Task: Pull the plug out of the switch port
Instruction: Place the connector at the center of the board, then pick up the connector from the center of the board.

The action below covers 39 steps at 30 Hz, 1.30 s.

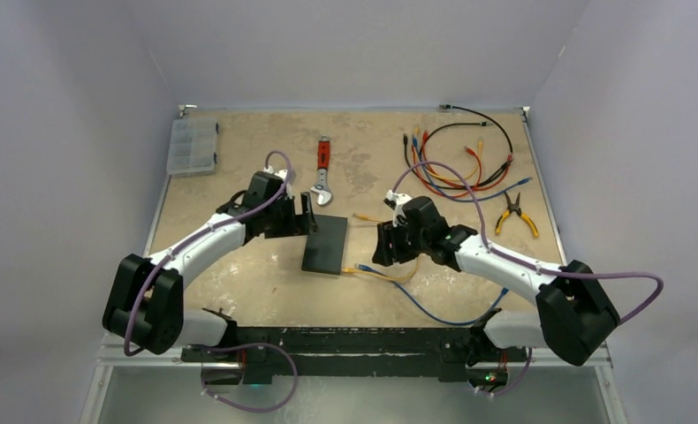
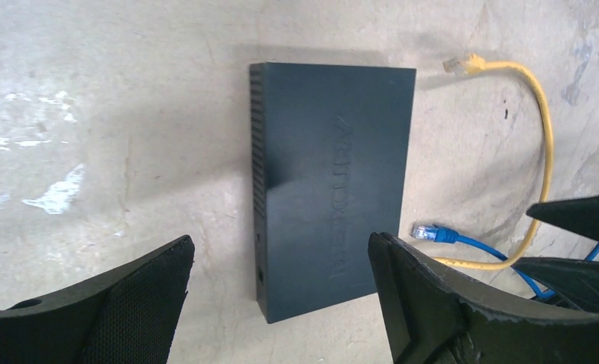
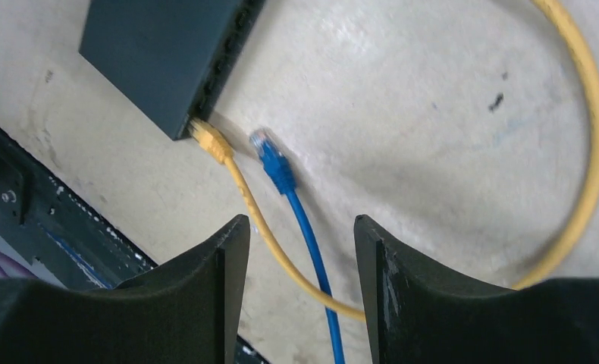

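Note:
The flat black switch lies mid-table between both arms, also in the left wrist view and the right wrist view. A yellow plug sits at the port on the switch's near corner, and its yellow cable loops away. A blue plug lies loose on the table just beside it, clear of the switch. My right gripper hovers open above both cables and holds nothing. My left gripper stands open over the switch's far end, its fingers off the box.
A red-handled wrench lies behind the switch. A clear compartment box sits at the far left corner. A bundle of coloured cables and yellow-handled pliers lie at the back right. The table's dark front rail runs close to the switch.

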Each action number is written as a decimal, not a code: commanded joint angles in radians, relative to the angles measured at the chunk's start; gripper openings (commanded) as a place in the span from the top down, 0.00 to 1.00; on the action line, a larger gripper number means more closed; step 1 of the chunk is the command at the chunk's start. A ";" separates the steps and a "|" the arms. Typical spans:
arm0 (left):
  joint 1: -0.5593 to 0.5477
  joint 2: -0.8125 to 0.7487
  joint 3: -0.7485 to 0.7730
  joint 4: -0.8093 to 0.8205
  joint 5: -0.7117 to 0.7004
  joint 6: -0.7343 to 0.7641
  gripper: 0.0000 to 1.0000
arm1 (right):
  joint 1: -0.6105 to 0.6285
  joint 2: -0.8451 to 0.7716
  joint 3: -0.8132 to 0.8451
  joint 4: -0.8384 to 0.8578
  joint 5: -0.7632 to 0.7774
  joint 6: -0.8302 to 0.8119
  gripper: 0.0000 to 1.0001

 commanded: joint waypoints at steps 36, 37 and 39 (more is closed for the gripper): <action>0.085 0.048 0.122 -0.175 -0.161 0.252 0.15 | 0.289 0.008 0.130 -0.336 0.216 0.131 1.00; 0.085 0.049 0.118 -0.176 -0.169 0.251 0.15 | 0.291 -0.020 0.124 -0.317 0.173 0.116 1.00; 0.085 0.050 0.116 -0.175 -0.170 0.248 0.15 | 0.292 -0.079 0.105 -0.284 0.092 0.093 1.00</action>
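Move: The stretch of blue cable to pinch lies about 8 cm back, 3 cm right and 6 cm below the right hand, just past where the yellow cable crosses on top. The loose blue plug is roughly 4 cm back and 4 cm left of that hand; the plugged yellow connector sits about 5 cm back and 9 cm left, the switch 2 cm ahead and 15 cm left. From the left hand, the same stretch lies some 14 cm back and 23 cm right. Draw the open right gripper back about 8 cm and down onto the blue cable behind its plug, drifting right and swinging the fingers some 25 degrees steeper. Shut them from half open to pinch the cable, then lift it 2 to 3 cm, easing left. Meanwhile withdraw the open left gripper about 5 cm left, away from the switch. ##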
